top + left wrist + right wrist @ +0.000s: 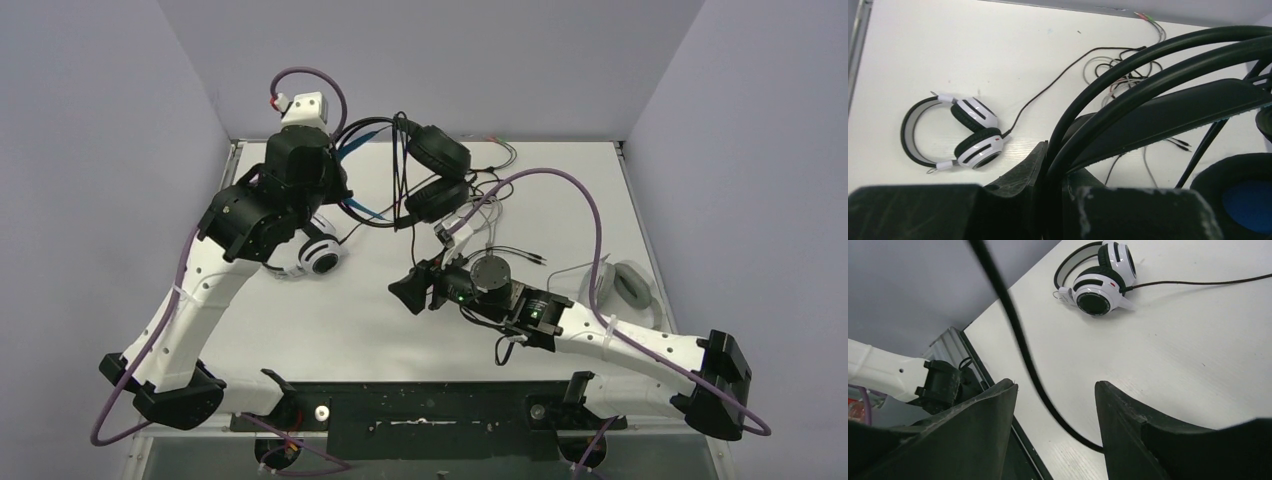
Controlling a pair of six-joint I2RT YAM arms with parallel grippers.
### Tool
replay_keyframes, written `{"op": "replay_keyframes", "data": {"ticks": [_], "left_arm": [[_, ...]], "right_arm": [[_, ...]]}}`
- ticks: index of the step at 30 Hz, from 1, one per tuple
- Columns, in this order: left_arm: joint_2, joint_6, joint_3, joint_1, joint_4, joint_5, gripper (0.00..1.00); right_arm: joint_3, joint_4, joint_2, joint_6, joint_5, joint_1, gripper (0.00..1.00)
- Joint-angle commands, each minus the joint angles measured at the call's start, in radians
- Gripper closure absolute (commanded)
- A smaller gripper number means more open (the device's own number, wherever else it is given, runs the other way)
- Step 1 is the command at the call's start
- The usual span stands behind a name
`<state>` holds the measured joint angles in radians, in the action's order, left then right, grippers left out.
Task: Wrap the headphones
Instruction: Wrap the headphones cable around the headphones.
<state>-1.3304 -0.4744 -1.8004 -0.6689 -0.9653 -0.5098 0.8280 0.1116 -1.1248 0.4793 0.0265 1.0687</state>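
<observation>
The black headphones (438, 152) hang in the air above the table, with my left gripper (1055, 150) shut on their black headband (1158, 107). One ear cup with a blue inside (1248, 197) shows at the lower right. My right gripper (1055, 387) stands open at mid-table (408, 293), and a loose black cable (1018, 335) runs down between its fingers, reaching the right finger's inner edge. White headphones with black cup centres (320, 258) (970, 137) (1098, 282) lie flat under the left arm. A pale grey headset (632, 283) lies at the right.
A tangle of thin dark and pale cables (490, 205) (1120, 70) lies behind my right gripper, with plug ends toward the back edge (500, 145). The left arm's base (940, 382) and the table's near rail show in the right wrist view. Grey walls enclose the table.
</observation>
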Motion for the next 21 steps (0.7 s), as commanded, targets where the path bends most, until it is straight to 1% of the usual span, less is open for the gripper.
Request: {"op": "replay_keyframes", "data": {"ticks": [1, 8, 10, 13, 17, 21], "left_arm": [[0.063, -0.096, -0.095, 0.015, 0.127, 0.111, 1.0], [0.069, -0.15, -0.106, 0.064, 0.123, 0.222, 1.0], [0.074, -0.167, -0.108, 0.079, 0.129, 0.266, 1.0], [0.075, -0.178, -0.127, 0.091, 0.125, 0.313, 1.0], [0.086, -0.193, -0.144, 0.099, 0.122, 0.342, 1.0], [0.092, -0.204, -0.15, 0.108, 0.123, 0.36, 1.0]], "right_arm": [[-0.045, 0.127, 0.011, -0.042, -0.002, 0.002, 0.37], [-0.116, 0.219, 0.022, -0.075, 0.019, -0.001, 0.19], [-0.141, 0.248, 0.027, -0.094, 0.025, -0.004, 0.13], [-0.193, 0.317, 0.032, -0.098, 0.058, -0.043, 0.06], [-0.257, 0.457, 0.008, -0.071, 0.179, -0.141, 0.03], [-0.296, 0.579, -0.044, -0.077, 0.28, -0.197, 0.03]]}}
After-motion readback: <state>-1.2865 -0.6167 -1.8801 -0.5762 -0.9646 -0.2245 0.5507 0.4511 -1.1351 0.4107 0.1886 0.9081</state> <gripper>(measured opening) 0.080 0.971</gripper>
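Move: Just by the right hand's forward finger, about 2 cm ahead of the hand point and level with it sideways and in height, runs the loose headphones cable. The ear cups hang some 16 cm ahead, 7 cm right and 13 cm above; the white headphones lie about 19 cm ahead, 23 cm left, 25 cm lower. From the left hand, which holds the headband, that cable is roughly 12 cm back, 8 cm right and 12 cm down. Sinking some 6 cm below the wrapped headphones, the right hand spreads its already parted fingers to fully open, the cable unpinched by the forward finger, then swings about 3 cm forward and to the right. The left hand keeps its grip on the headband, rises about 4 cm, eases slightly back and left, and rolls its right side up by some 15 degrees. ##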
